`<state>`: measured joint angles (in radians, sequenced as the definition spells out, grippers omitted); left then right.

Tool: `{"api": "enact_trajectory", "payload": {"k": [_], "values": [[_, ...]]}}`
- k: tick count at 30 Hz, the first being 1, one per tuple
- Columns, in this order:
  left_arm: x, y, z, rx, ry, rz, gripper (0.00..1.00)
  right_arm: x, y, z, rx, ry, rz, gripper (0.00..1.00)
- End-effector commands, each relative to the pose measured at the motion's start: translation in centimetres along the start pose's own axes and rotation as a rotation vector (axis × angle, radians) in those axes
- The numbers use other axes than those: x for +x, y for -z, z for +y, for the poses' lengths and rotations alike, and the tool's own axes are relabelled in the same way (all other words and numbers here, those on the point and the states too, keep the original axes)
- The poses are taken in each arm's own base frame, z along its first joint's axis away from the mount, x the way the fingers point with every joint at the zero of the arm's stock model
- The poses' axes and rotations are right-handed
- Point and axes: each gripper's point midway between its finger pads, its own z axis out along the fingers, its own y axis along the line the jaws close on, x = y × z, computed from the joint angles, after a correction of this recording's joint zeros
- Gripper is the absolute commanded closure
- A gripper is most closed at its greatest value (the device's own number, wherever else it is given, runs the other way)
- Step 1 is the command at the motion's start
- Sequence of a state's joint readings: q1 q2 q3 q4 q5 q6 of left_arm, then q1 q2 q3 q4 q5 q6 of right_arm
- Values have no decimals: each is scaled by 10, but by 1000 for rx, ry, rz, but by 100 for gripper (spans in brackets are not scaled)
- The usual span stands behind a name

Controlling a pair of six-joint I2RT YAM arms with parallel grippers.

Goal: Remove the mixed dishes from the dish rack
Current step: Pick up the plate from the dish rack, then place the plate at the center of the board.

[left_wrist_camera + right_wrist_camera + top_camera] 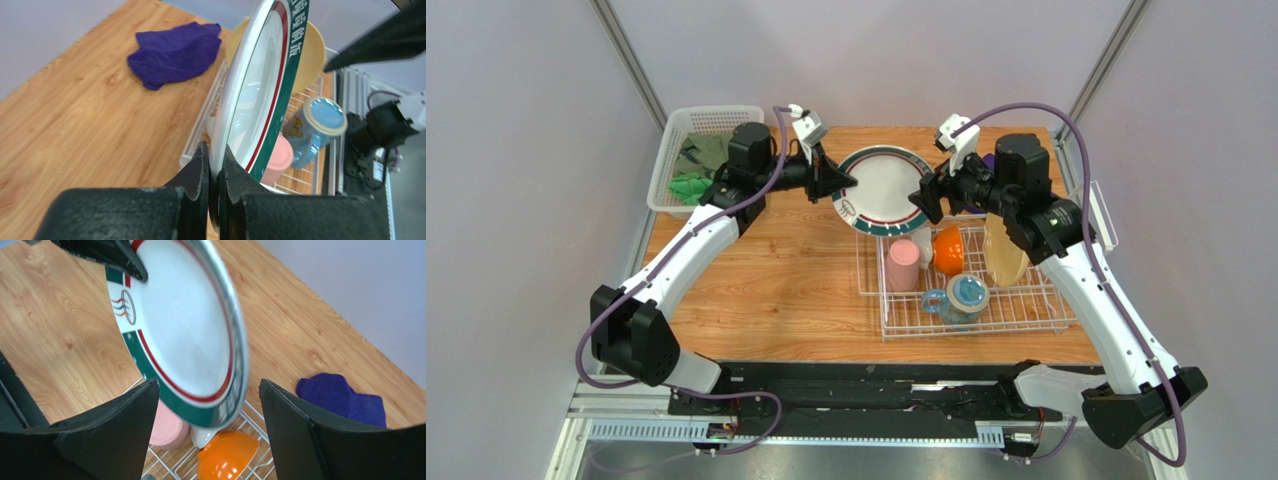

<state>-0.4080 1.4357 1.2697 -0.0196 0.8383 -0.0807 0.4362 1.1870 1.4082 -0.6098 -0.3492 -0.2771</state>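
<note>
A white plate with a green and red rim (884, 188) hangs tilted over the far left corner of the dish rack (1036, 300). My left gripper (844, 183) is shut on its left rim; in the left wrist view the jaws (216, 170) pinch the plate's edge (260, 85). My right gripper (923, 198) is open at the plate's right rim, its fingers spread either side of the plate (185, 325) without touching it. In the rack are a pink cup (902, 265), an orange bowl (948, 250), a blue mug (966, 295) and a cream plate (1004, 250).
A white mesh basket (666, 170) with green cloth stands at the table's far left. A purple cloth (175, 52) lies on the wood behind the rack. A small white bowl (205, 435) sits beside the orange bowl (227, 455).
</note>
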Motion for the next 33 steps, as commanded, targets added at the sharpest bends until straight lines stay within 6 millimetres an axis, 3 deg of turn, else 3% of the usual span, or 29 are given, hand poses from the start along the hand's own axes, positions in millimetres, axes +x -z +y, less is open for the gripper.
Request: {"api": "enact_trajectory", "payload": {"k": [1,2,3,5,6,8,9,11,12,14,15,16,17,20,21,22,23,24,25,26,28,29,31,33], "values": [[-33,4,50,-145,86,-76,100,-14,20,-20,145,38,-59,21],[-43,5,59,-170,120,-91,100,-13,25,-20,160,45,-63,21],[-33,4,78,-195,168,-75,100,-11,28,-22,175,53,-57,21],[-35,4,95,-220,245,-76,100,-7,35,-32,240,75,-37,21],[-22,2,112,-238,297,-58,100,-4,38,-36,265,77,-22,21],[-22,1,126,-247,368,-66,100,2,46,-48,341,80,4,21],[-8,-2,143,-262,416,-50,100,5,48,-50,355,77,16,21],[-3,-6,154,-255,486,-50,100,10,56,-57,414,73,33,21],[12,-10,165,-262,530,-34,100,13,61,-56,423,76,36,21],[17,-14,173,-257,587,-33,100,19,66,-57,435,92,48,20],[29,-17,184,-263,618,-22,100,26,69,-56,438,97,62,20],[27,-19,189,-266,632,-30,100,29,72,-57,448,103,71,20],[40,-24,198,-277,663,-15,100,34,73,-58,456,104,87,20],[42,-29,212,-279,713,-24,100,46,78,-60,475,101,118,20],[57,-34,221,-286,751,-10,100,49,80,-61,479,99,122,20],[55,-36,225,-285,782,-19,100,53,81,-61,479,98,132,20],[61,-39,229,-284,807,-15,100,56,82,-60,477,100,143,20],[79,-43,237,-289,851,2,100,59,83,-60,479,100,152,20],[78,-45,243,-293,873,-5,100,61,84,-61,485,103,159,21],[97,-49,250,-309,913,16,100,63,85,-60,485,106,166,21],[106,-51,261,-333,943,18,100,65,86,-62,495,110,172,21],[123,-53,267,-344,977,34,100,67,87,-62,497,110,178,21],[128,-56,273,-348,1000,36,100,68,87,-62,499,111,181,21],[145,-58,279,-357,1044,55,100,71,88,-63,504,110,190,21]]}}
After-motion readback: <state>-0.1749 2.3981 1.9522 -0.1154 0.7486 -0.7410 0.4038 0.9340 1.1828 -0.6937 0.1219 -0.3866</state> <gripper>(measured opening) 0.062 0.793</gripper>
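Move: From the right hand, empty and open, the yellow plate is roughly 20 cm right, 6 ahead and 18 below; the orange bowl about 8 right, 3 ahead, 22 below; the purple cloth some 20 right, 29 ahead, 30 below. The left hand already holds the striped plate; its open table is about 26 cm straight ahead and 28 below, the pink cup 15 right, 7 back, 24 below. Left carries striped plate 24 cm forward, 20 down; open right hand swings 11 cm right, towards yellow plate. ##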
